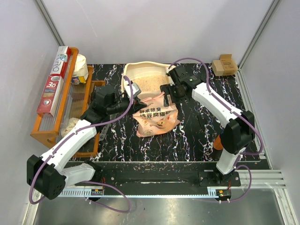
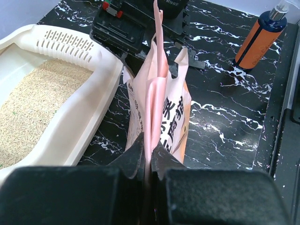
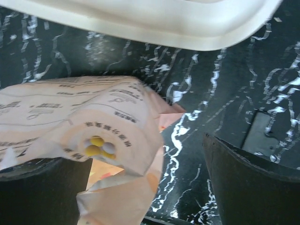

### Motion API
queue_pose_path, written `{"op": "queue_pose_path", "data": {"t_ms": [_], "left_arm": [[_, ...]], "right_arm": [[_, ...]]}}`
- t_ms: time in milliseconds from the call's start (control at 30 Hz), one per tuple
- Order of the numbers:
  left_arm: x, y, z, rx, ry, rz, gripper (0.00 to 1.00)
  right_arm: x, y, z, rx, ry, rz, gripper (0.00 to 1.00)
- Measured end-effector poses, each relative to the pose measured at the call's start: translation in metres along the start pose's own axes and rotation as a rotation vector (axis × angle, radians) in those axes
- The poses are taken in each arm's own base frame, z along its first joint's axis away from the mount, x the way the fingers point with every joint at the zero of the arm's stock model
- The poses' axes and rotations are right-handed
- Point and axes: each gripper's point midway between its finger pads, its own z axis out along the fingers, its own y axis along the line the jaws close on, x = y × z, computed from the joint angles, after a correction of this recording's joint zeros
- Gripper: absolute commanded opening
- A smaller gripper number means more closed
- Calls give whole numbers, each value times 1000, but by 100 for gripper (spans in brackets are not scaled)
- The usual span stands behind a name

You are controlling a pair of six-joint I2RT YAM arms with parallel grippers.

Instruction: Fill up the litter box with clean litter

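The cream litter box [image 1: 140,66] sits at the back middle of the table with pale tan clean litter [image 1: 149,83] spread inside. In the left wrist view its grille end [image 2: 65,44] and the litter [image 2: 33,108] lie to the left. A pink-and-white bag [image 1: 154,117] stands just in front of the box. My left gripper [image 2: 151,150] is shut on the bag's [image 2: 161,108] pink top edge. My right gripper [image 3: 145,187] is open at the bag's other side, with a crumpled corner of the bag [image 3: 93,131] loose by its left finger [image 3: 37,192].
An orange wooden tray [image 1: 47,136] with foil boxes stands along the left edge. A small cardboard box [image 1: 224,64] sits at the back right. An orange bottle [image 2: 260,35] with a dark top stands on the table near the right arm's base.
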Motion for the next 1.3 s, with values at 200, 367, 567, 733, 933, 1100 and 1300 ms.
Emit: {"op": "queue_pose_path", "data": {"t_ms": [200, 367, 567, 733, 933, 1100, 1300], "left_arm": [[-1, -1, 0, -4, -4, 2, 0], [-1, -1, -1, -5, -6, 3, 0], [-1, -1, -1, -5, -6, 4, 0], [-1, -1, -1, -5, -4, 2, 0], [1, 1, -2, -4, 5, 53, 0], [-5, 4, -2, 7, 17, 169, 0], [-9, 9, 2, 19, 41, 244, 0]], "right_arm": [[-1, -37, -14, 185, -42, -34, 100], [-11, -60, -45, 250, -103, -52, 100], [-8, -45, -52, 155, -103, -61, 100], [1, -23, -42, 26, -53, -60, 100], [12, -24, -19, 27, 26, -44, 62], [13, -36, -22, -17, 51, 31, 4], [14, -20, -28, -144, 74, 58, 0]]}}
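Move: The open right hand hovers by the litter bag's right upper rim, which lies about 2 cm back, 2 cm to its right and 2 cm below. The litter box's middle is some 11 cm ahead, 8 cm to the left and 12 cm lower; the black clip lies about 9 cm back, 14 cm to the right and 16 cm down. From the left hand, which already grips the bag's other top corner, that rim is about 15 cm to the right, level in reach, perhaps 6 cm lower. The right hand swings wide open some 7 cm to its right while rising about 4 cm, then returns about 4 cm left and slightly back, and sinks again with a small drift right to shut its fingers on the bag's right upper rim, easing a little left and up once closed. The left hand keeps its pinch on the left top corner all along and near the end rolls some 15 degrees about its own finger line, hardly shifting. ##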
